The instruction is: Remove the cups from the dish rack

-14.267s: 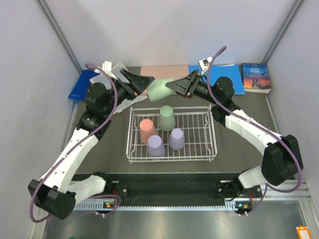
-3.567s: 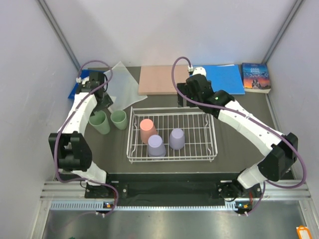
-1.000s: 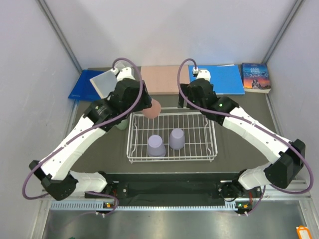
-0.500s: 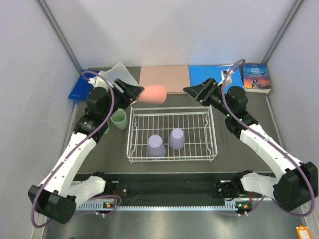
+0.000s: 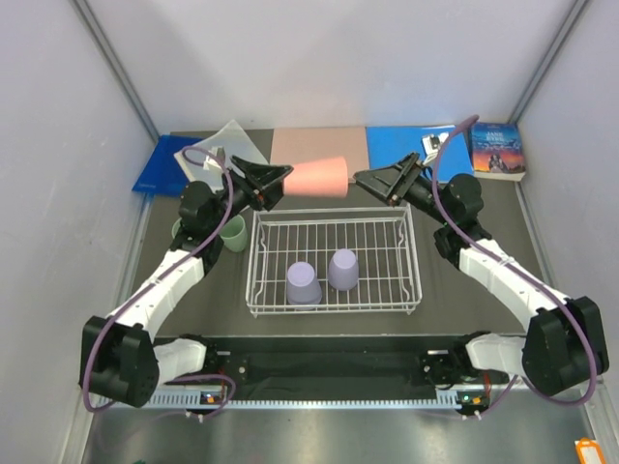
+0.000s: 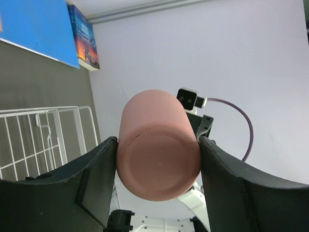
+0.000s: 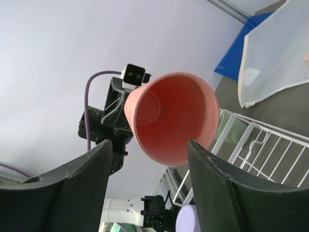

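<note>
A salmon pink cup (image 5: 319, 177) hangs on its side above the back edge of the white wire dish rack (image 5: 334, 311). My left gripper (image 5: 276, 182) is shut on its base end, which fills the gap between the fingers in the left wrist view (image 6: 158, 154). My right gripper (image 5: 370, 181) is open, facing the cup's open mouth (image 7: 169, 116); its fingertips flank the rim without touching. Two lavender cups (image 5: 303, 283) (image 5: 342, 269) stand upside down in the rack. Left of the rack stands a green cup (image 5: 230, 232), and a second green cup (image 5: 179, 230) is partly hidden by my left arm.
Along the back lie a white mesh mat (image 5: 218, 145), a pink board (image 5: 317, 145), a blue folder (image 5: 440, 159) and a book (image 5: 496, 150). A blue sheet (image 5: 158, 166) lies at the far left. Grey walls close in both sides.
My left gripper has lifted the pink cup out of the rack, turned it sideways and carried it right. My right gripper swung round to face it and its jaws have widened slightly.
</note>
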Controlling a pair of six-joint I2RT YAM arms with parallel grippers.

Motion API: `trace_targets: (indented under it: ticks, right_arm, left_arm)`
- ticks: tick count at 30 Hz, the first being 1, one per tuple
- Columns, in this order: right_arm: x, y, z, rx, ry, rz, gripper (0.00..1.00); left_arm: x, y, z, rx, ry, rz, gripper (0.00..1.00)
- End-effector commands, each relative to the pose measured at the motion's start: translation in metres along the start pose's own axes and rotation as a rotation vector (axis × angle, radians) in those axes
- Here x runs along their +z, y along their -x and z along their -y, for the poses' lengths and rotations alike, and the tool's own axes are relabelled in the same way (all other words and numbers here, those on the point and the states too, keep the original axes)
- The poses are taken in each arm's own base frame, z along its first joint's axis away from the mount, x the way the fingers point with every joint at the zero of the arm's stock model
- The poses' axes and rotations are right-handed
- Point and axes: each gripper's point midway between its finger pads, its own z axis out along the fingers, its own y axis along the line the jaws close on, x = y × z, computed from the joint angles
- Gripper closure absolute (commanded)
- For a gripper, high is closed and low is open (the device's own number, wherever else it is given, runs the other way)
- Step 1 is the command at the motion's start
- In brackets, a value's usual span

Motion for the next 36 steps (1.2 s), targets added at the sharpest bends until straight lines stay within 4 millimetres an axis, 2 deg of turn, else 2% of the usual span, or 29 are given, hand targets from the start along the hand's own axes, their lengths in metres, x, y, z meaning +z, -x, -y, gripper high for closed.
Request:
trace_targets:
  ticks: [1,5,7,13,14,17,18,20,21,22,23,24,25,26,27,28,29,30,31,32,33,34,35,36]
  right_arm:
    - [0.000,0.012,-0.045,-0.120,0.121,0.014,0.36]
    - [0.006,0.008,-0.043,-0.115,0.139,-0.010,0.36]
    - [0.011,0.005,-0.049,-0.116,0.160,-0.029,0.36]
    - [0.032,-0.017,-0.059,-0.119,0.211,-0.138,0.39]
    - [0.037,-0.024,-0.053,-0.112,0.198,-0.164,0.41]
    - [0.041,-0.028,-0.049,-0.105,0.176,-0.176,0.73]
    - [0.041,-0.028,-0.047,-0.102,0.167,-0.177,0.88]
    - [0.040,-0.028,-0.040,-0.115,0.130,-0.174,0.99]
    - [0.040,-0.028,-0.038,-0.124,0.115,-0.171,1.00]
    - [0.039,-0.027,-0.032,-0.121,0.082,-0.166,1.00]
    - [0.037,-0.025,-0.033,-0.146,0.077,-0.156,1.00]
    - [0.037,-0.021,-0.034,-0.161,0.064,-0.143,1.00]
    - [0.035,-0.015,-0.023,-0.199,-0.013,-0.113,1.00]
    - [0.038,0.000,-0.031,-0.249,-0.043,-0.074,1.00]
    - [0.039,0.010,-0.028,-0.286,-0.108,-0.047,1.00]
    - [0.034,0.016,0.014,-0.326,-0.326,-0.049,1.00]
    - [0.041,0.037,-0.003,-0.378,-0.369,-0.017,1.00]
    - [0.041,0.044,0.008,-0.398,-0.450,-0.022,1.00]
    - [0.036,0.044,0.051,-0.406,-0.626,-0.069,1.00]
    - [0.045,0.064,0.036,-0.443,-0.645,-0.030,1.00]
    - [0.047,0.070,0.046,-0.453,-0.707,-0.034,1.00]
    - [0.041,0.067,0.087,-0.452,-0.865,-0.089,1.00]
    - [0.053,0.084,0.070,-0.476,-0.866,-0.053,1.00]
    - [0.054,0.088,0.076,-0.482,-0.917,-0.059,1.00]
  left_arm:
    - [-0.005,-0.008,0.039,0.048,-0.140,-0.056,1.00]
    - [-0.003,-0.012,0.035,0.040,-0.130,-0.083,1.00]
    - [-0.001,-0.012,0.031,0.033,-0.121,-0.092,1.00]
    - [0.005,-0.019,0.024,0.025,-0.105,-0.164,1.00]
    - [0.006,-0.020,0.021,0.021,-0.100,-0.173,1.00]
    - [0.005,-0.019,0.019,0.019,-0.093,-0.163,1.00]
    - [0.005,-0.018,0.019,0.034,-0.090,-0.156,1.00]
    - [0.004,-0.017,0.014,0.035,-0.055,-0.147,1.00]
    - [0.005,-0.015,0.011,0.058,-0.041,-0.132,1.00]
    - [0.004,-0.013,0.009,0.066,-0.026,-0.121,0.97]
    - [0.003,-0.013,0.001,0.078,0.016,-0.116,0.88]
    - [0.004,-0.006,0.001,0.092,0.036,-0.087,0.77]
    - [0.003,-0.002,-0.001,0.107,0.063,-0.073,0.42]
    - [0.001,-0.001,-0.008,0.160,0.137,-0.076,0.26]
    - [0.000,0.005,-0.010,0.205,0.190,-0.062,0.11]
    - [-0.004,0.019,-0.028,0.237,0.323,0.006,0.01]
    - [-0.015,0.027,-0.038,0.302,0.456,0.019,0.01]
    - [-0.021,0.033,-0.046,0.327,0.528,0.041,0.01]
    - [-0.029,0.052,-0.057,0.360,0.625,0.122,0.01]
    - [-0.034,0.060,-0.054,0.397,0.665,0.149,0.01]
    - [-0.046,0.060,-0.064,0.389,0.739,0.154,0.01]
    - [-0.052,0.066,-0.068,0.396,0.781,0.184,0.01]
    - [-0.059,0.074,-0.068,0.410,0.816,0.230,0.01]
    - [-0.065,0.074,-0.072,0.407,0.848,0.238,0.01]
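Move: The coral cup lies sideways in the left hand, its middle about 5 cm to the right of that hand, its mouth facing the open right hand. From the right hand its middle is some 9 cm to the left, level in depth and height. Down in the rack, about 14 cm lower, the near purple cup stands some 14 cm back and 13 cm left of the right hand, the other purple cup 11 cm back and 3 cm left. The coral cup changes hands in the air: the right hand slides about 5 cm left to its mouth and shuts on the rim wall, one finger inside, while the left keeps hold and sinks a little. The left fingers then open and back off some 6 cm left and slightly forward, rolling; the right carries the cup about 10 cm forward, 5 cm up and slightly right, rolling some 30 degrees, left side dipping, and turning clockwise. ##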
